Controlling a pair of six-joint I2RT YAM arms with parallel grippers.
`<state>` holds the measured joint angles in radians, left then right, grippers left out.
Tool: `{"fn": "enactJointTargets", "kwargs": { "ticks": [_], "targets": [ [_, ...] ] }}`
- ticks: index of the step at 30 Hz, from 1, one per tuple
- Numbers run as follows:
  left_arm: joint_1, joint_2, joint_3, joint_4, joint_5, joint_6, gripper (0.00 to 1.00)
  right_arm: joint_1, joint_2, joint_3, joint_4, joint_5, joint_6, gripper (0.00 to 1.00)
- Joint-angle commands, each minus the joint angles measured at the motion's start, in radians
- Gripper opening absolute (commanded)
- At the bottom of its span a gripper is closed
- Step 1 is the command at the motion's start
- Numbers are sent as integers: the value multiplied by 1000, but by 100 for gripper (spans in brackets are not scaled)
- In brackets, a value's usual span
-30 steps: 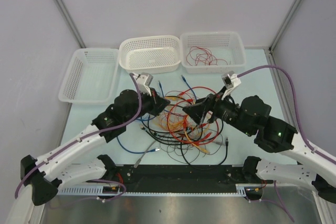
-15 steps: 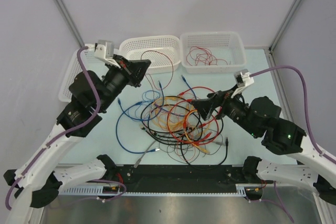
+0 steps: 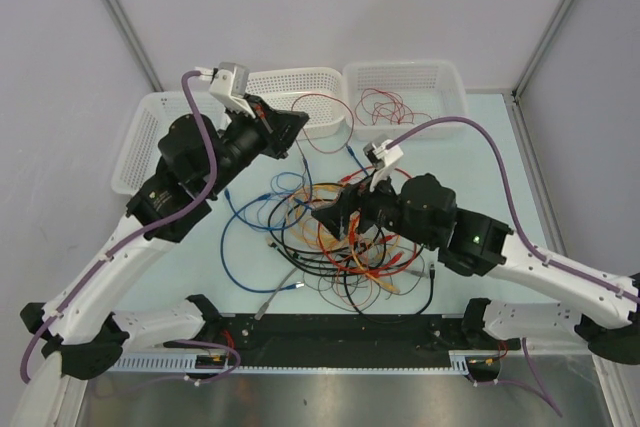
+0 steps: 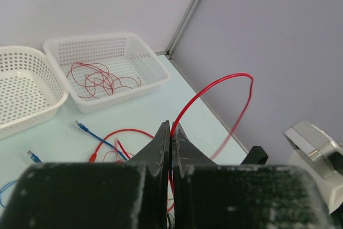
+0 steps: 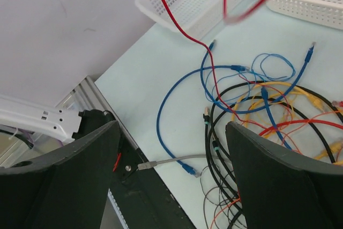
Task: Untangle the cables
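Note:
The cables [image 3: 345, 237] lie tangled mid-table: red, orange-yellow, blue, black and grey loops. My left gripper [image 3: 296, 127] is raised at the back, in front of the middle basket. It is shut on a thin red cable [image 3: 318, 98], which arcs up from the fingertips and drops into the pile. In the left wrist view the jaws [image 4: 172, 130] pinch that red cable [image 4: 214, 85]. My right gripper [image 3: 325, 217] hovers open over the middle of the tangle. In the right wrist view [image 5: 171, 154] nothing sits between its fingers; the blue cable [image 5: 166, 105] and black loops lie below.
Three white baskets stand along the back: left [image 3: 150, 157], middle [image 3: 285, 77] and right [image 3: 455, 97], the right one holding a coiled red cable [image 3: 385, 107]. A grey cable end [image 3: 280, 292] reaches toward the black front rail [image 3: 340, 332].
My left arm lifted the red cable from the pile up toward the back baskets. My right gripper shifted left over the tangle and stayed open.

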<state>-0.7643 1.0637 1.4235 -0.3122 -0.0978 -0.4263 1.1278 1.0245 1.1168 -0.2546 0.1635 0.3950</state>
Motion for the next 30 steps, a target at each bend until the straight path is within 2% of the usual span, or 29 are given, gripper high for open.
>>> {"fn": "enactJointTargets", "kwargs": {
  "ticks": [1, 4, 14, 17, 18, 22, 23, 27, 30],
  "targets": [
    [3, -1, 45, 8, 58, -42, 0, 12, 43, 14, 155, 16, -51, 84],
    [3, -4, 41, 13, 69, -57, 0, 12, 85, 5, 202, 91, -59, 80],
    [3, -31, 3, 21, 89, -95, 0, 12, 223, -9, 373, 132, -61, 60],
    [3, -34, -3, 21, 90, -103, 0, 13, 255, -11, 400, 154, -61, 47],
    [3, -37, -1, 16, 90, -100, 0, 13, 259, -11, 402, 160, -59, 36],
    [3, -54, -1, -7, 55, -80, 0, 17, 224, -12, 355, 163, -48, 11],
    [3, -59, -9, -11, 37, -75, 0, 17, 209, -12, 338, 178, -38, 0],
    [3, -73, -55, -31, -113, -60, 13, 9, 112, 21, 188, 235, 8, 0],
    [17, -70, -109, -62, -184, -78, 47, -17, 49, 103, 36, 267, 8, 0]
  ]
}}
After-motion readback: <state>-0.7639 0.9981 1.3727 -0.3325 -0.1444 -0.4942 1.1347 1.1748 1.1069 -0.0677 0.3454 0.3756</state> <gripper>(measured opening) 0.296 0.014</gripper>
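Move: The red cable already hangs from the left hand's shut fingers. The strand to grip lies about 5 cm ahead, 5 cm left and 2 cm below the open right hand, and from the left hand some 4 cm back, 1 cm right and 13 cm below. From the right hand, the cable pile's middle is roughly 2 cm ahead, 4 cm right and 33 cm below; the right basket is some 33 cm ahead, 17 cm right and 30 cm below. Right hand reaches some 8 cm forward-left and down, pinches the hanging red cable, eases back right; left fingers part. ##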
